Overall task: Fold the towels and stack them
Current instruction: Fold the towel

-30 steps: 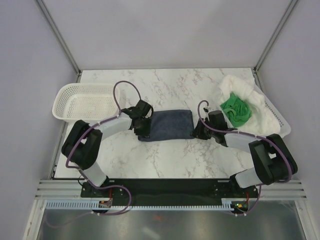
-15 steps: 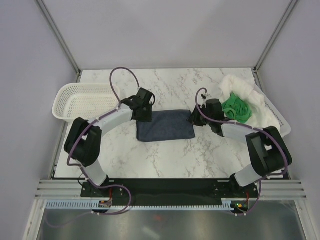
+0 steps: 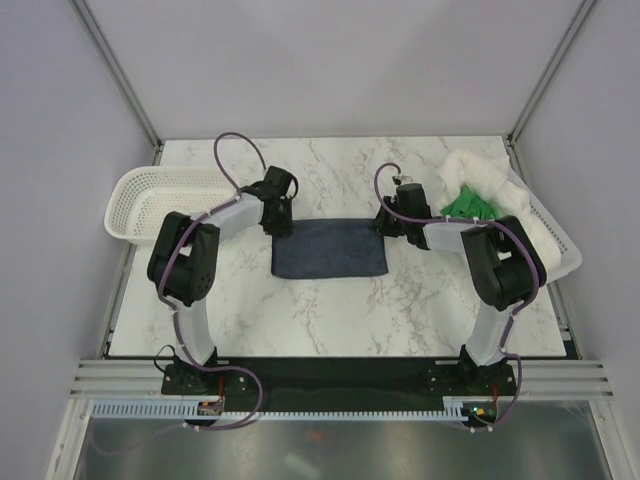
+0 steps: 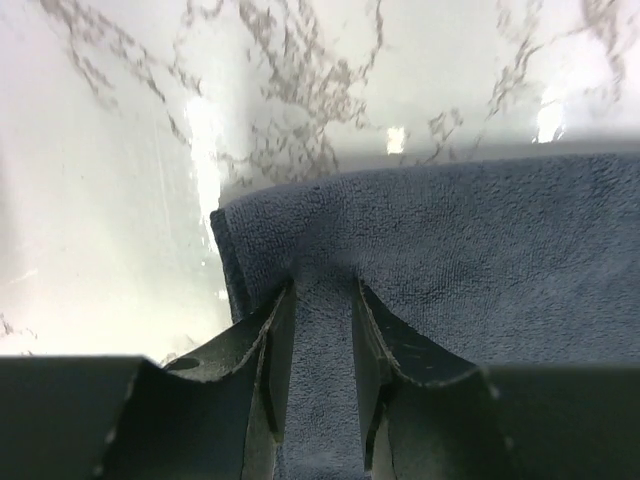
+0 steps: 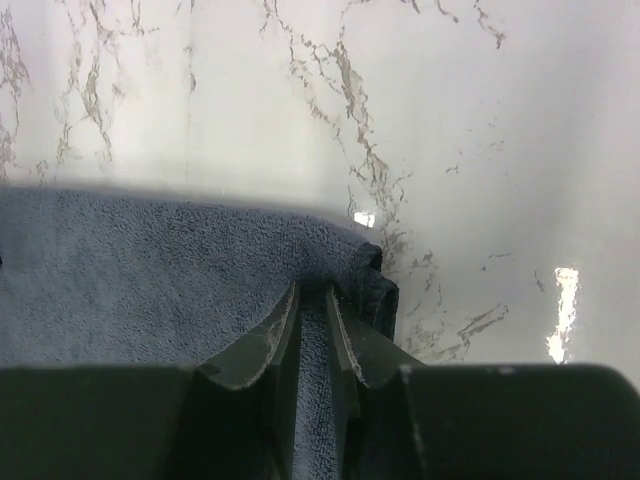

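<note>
The dark navy towel (image 3: 330, 250) lies flat as a folded rectangle in the middle of the marble table (image 3: 330, 320). My left gripper (image 3: 279, 220) is at its far left corner. In the left wrist view the navy towel (image 4: 500, 240) fills the gap of the left gripper (image 4: 320, 290), which is partly open over it. My right gripper (image 3: 386, 224) is at the far right corner. There the right gripper (image 5: 312, 288) pinches a ridge of the navy towel (image 5: 130, 260), whose layered corner shows. The green towel (image 3: 472, 207) and the white towel (image 3: 482, 175) lie bunched at the far right.
A white perforated basket (image 3: 150, 205) stands at the left edge of the table. A second white basket (image 3: 556, 248) holds the green and white towels at the right. Grey walls close in the far side and both flanks.
Both grippers have moved from the navy towel's near corners to its far corners, while the towel has stayed in place. The arms now reach further out over the table.
</note>
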`<state>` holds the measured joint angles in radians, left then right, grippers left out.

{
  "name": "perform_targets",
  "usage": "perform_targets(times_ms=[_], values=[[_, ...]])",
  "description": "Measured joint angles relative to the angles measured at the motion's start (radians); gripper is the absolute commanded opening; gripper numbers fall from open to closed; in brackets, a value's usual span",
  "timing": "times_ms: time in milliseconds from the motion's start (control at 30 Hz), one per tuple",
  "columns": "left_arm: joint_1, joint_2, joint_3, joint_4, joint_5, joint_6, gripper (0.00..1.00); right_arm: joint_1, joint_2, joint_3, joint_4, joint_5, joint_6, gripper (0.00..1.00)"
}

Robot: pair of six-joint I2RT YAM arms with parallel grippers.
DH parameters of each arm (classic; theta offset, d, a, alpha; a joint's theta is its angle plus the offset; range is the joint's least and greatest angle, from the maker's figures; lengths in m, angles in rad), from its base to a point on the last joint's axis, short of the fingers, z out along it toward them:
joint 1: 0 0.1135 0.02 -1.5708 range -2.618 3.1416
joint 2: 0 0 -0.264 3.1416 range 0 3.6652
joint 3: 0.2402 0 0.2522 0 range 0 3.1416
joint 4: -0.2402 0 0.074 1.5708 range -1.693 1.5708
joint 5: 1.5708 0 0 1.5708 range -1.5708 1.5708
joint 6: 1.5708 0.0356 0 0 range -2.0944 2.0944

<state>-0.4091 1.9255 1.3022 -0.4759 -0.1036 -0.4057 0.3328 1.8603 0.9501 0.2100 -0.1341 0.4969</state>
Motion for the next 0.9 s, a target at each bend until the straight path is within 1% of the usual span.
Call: perform_targets(times_ms=[100, 200, 300, 333, 400, 433, 567, 600, 633, 733, 900], values=[[0.004, 0.008, 0.023, 0.010, 0.016, 0.015, 0.41, 0.001, 0.000, 0.001, 0.000, 0.012, 0.000, 0.22], [0.005, 0.010, 0.040, 0.014, 0.056, 0.033, 0.47, 0.001, 0.000, 0.005, -0.004, 0.022, -0.007, 0.22], [0.005, -0.005, 0.048, 0.010, 0.090, 0.050, 0.56, 0.001, 0.000, 0.016, -0.021, 0.017, -0.027, 0.26], [0.005, -0.020, 0.047, 0.000, 0.093, 0.057, 0.65, 0.001, -0.001, 0.021, -0.027, 0.011, -0.033, 0.29], [0.005, -0.069, 0.040, -0.011, 0.106, 0.069, 0.66, 0.000, -0.010, 0.031, -0.050, -0.010, -0.048, 0.34], [0.005, -0.106, 0.031, -0.014, 0.108, 0.072, 0.67, -0.001, -0.019, 0.037, -0.062, -0.027, -0.053, 0.38], [0.019, -0.256, -0.042, -0.007, 0.126, 0.075, 0.67, -0.002, -0.095, 0.050, -0.089, -0.091, -0.060, 0.51], [0.028, -0.282, -0.068, -0.006, 0.140, 0.075, 0.67, -0.002, -0.121, 0.055, -0.093, -0.106, -0.062, 0.55], [0.039, -0.293, -0.090, -0.005, 0.148, 0.075, 0.68, -0.002, -0.146, 0.061, -0.098, -0.122, -0.062, 0.64], [0.064, -0.280, -0.150, -0.005, 0.182, 0.074, 0.68, -0.002, -0.214, 0.083, -0.106, -0.159, -0.064, 0.72], [0.108, -0.212, -0.199, 0.007, 0.272, 0.074, 0.70, -0.002, -0.327, 0.090, -0.120, -0.199, -0.063, 0.77]])
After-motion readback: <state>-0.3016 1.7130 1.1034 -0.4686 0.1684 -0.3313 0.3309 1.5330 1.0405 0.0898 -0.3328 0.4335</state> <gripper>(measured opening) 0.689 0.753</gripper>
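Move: Both hands are on the folded dark towel near its far corners: its middle lies about 4 cm back and 9 cm right of the left hand, and about 4 cm back and 10 cm left of the right hand, just below both. The empty white basket stands roughly 20 cm left and 7 cm ahead of the left hand. The green towel lies some 16 cm right and 3 cm ahead of the right hand, slightly higher. Both hands open off the towel; right rises about 16 cm, left arcs up, down and back 5 cm. ##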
